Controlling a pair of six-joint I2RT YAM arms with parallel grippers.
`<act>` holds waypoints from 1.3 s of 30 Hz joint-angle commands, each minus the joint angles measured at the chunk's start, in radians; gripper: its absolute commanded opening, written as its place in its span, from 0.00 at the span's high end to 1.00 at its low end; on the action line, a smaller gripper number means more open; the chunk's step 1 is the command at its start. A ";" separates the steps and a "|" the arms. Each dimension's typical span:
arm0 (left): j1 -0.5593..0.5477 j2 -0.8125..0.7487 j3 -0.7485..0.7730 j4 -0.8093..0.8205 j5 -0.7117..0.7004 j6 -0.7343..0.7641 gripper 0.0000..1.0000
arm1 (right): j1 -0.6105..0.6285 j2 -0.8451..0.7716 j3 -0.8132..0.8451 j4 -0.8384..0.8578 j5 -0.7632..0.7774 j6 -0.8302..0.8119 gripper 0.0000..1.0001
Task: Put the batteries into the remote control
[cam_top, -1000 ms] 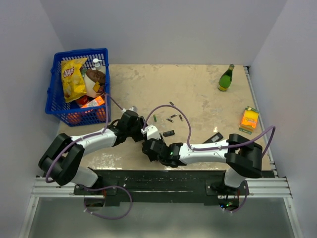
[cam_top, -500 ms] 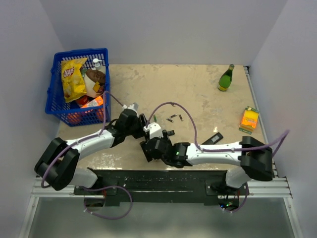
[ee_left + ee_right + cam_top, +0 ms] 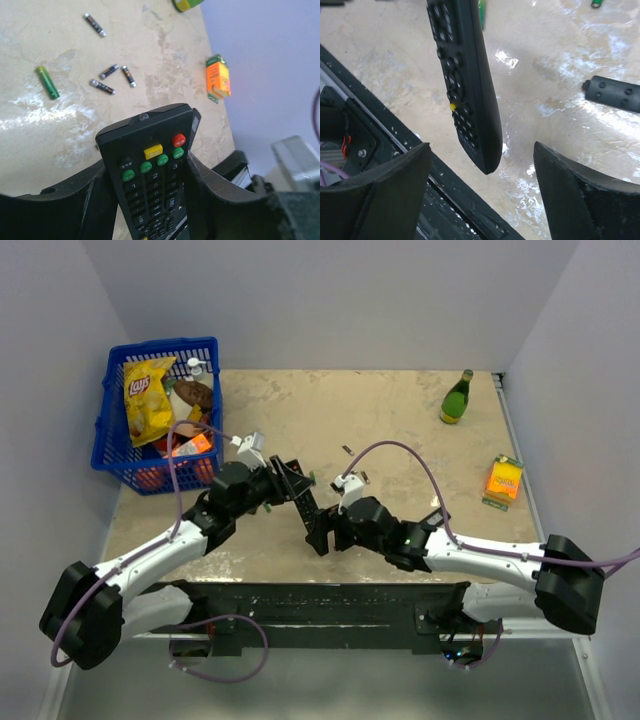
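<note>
My left gripper [image 3: 147, 172] is shut on the remote control [image 3: 150, 165], a long black bar whose top end carries red, yellow and green buttons. In the overhead view the remote control [image 3: 303, 496] slants down toward the table's front, off the surface, with the left gripper [image 3: 288, 480] on its upper part. My right gripper [image 3: 482, 147] is open. Its fingers [image 3: 395, 180] stand wide on either side of the remote control's [image 3: 470, 85] lower tip without touching it. Several batteries [image 3: 108, 71] lie loose on the table beyond, one of them green [image 3: 47, 82].
A blue basket [image 3: 110, 440] of groceries stands at the back left. A green bottle [image 3: 457, 398] and an orange carton [image 3: 504, 480] are at the right. Another black studded object [image 3: 615, 94] lies right of the right gripper. The black front rail [image 3: 380, 125] runs just below it.
The right gripper has opened wide, so only the left gripper is closed on the remote. The left gripper has risen with the remote, and the right arm has stretched out to the right.
</note>
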 commanded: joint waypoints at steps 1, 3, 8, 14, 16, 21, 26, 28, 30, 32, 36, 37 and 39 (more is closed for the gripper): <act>0.006 -0.070 -0.035 0.158 0.037 -0.014 0.98 | -0.021 0.012 -0.022 0.156 -0.112 -0.003 0.21; 0.005 -0.084 -0.063 0.185 0.048 -0.042 0.98 | -0.021 0.030 -0.019 0.194 -0.133 -0.023 0.23; 0.005 -0.087 -0.080 0.221 0.088 -0.052 0.98 | -0.021 0.038 0.001 0.234 -0.143 -0.078 0.30; 0.005 -0.103 -0.090 0.245 0.103 -0.060 0.92 | -0.021 0.056 0.040 0.211 -0.103 -0.134 0.56; 0.006 -0.118 -0.092 0.229 0.085 -0.051 0.87 | -0.021 0.048 0.037 0.211 -0.094 -0.144 0.74; 0.005 -0.185 -0.092 0.135 -0.008 -0.051 0.42 | -0.017 0.007 0.048 0.144 0.009 -0.204 0.89; -0.026 -0.215 -0.005 -0.018 -0.119 -0.092 0.08 | 0.035 0.008 0.082 0.095 0.213 -0.276 0.91; -0.057 -0.213 0.021 -0.061 -0.146 -0.108 0.02 | 0.084 0.036 0.099 0.089 0.348 -0.298 0.92; -0.080 -0.206 0.063 -0.121 -0.197 -0.129 0.01 | 0.150 0.077 0.139 0.075 0.523 -0.321 0.93; -0.084 -0.186 0.097 -0.150 -0.223 -0.147 0.01 | 0.179 0.110 0.177 0.056 0.609 -0.336 0.93; -0.087 -0.151 0.132 -0.184 -0.240 -0.166 0.01 | 0.247 0.194 0.237 0.023 0.785 -0.354 0.93; -0.087 -0.147 0.143 -0.187 -0.242 -0.166 0.03 | 0.256 0.225 0.247 0.006 0.846 -0.351 0.93; -0.089 -0.130 0.157 -0.207 -0.246 -0.169 0.04 | 0.275 0.246 0.271 -0.008 0.886 -0.341 0.93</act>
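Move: The remote, still pinched near its upper end by the left fingers, has its middle some 6 cm ahead of the right hand, 4 cm to its left and 4 cm higher, with its free end almost between the open right fingers. On the table 12 cm below, the battery cover lies about 9 cm ahead and 6 cm right of the right hand. From the left hand, the remote's middle is roughly 3 cm back, 3 cm right and 3 cm lower; the nearest green battery is about 8 cm ahead, 4 cm right and 17 cm down. The right hand eases some 2.5 cm left onto the free lower end of the remote and closes its fingers to pinch it, while the left hand, still holding the upper end, draws a little back and up. The left fingers then open wide and come free as that hand rises to about 7 cm above its start, and the right hand keeps its grip, going about 2.5 cm forward and slightly up while its wrist turns some 35 degrees, swinging the fingers from forward-left to more nearly straight ahead. ##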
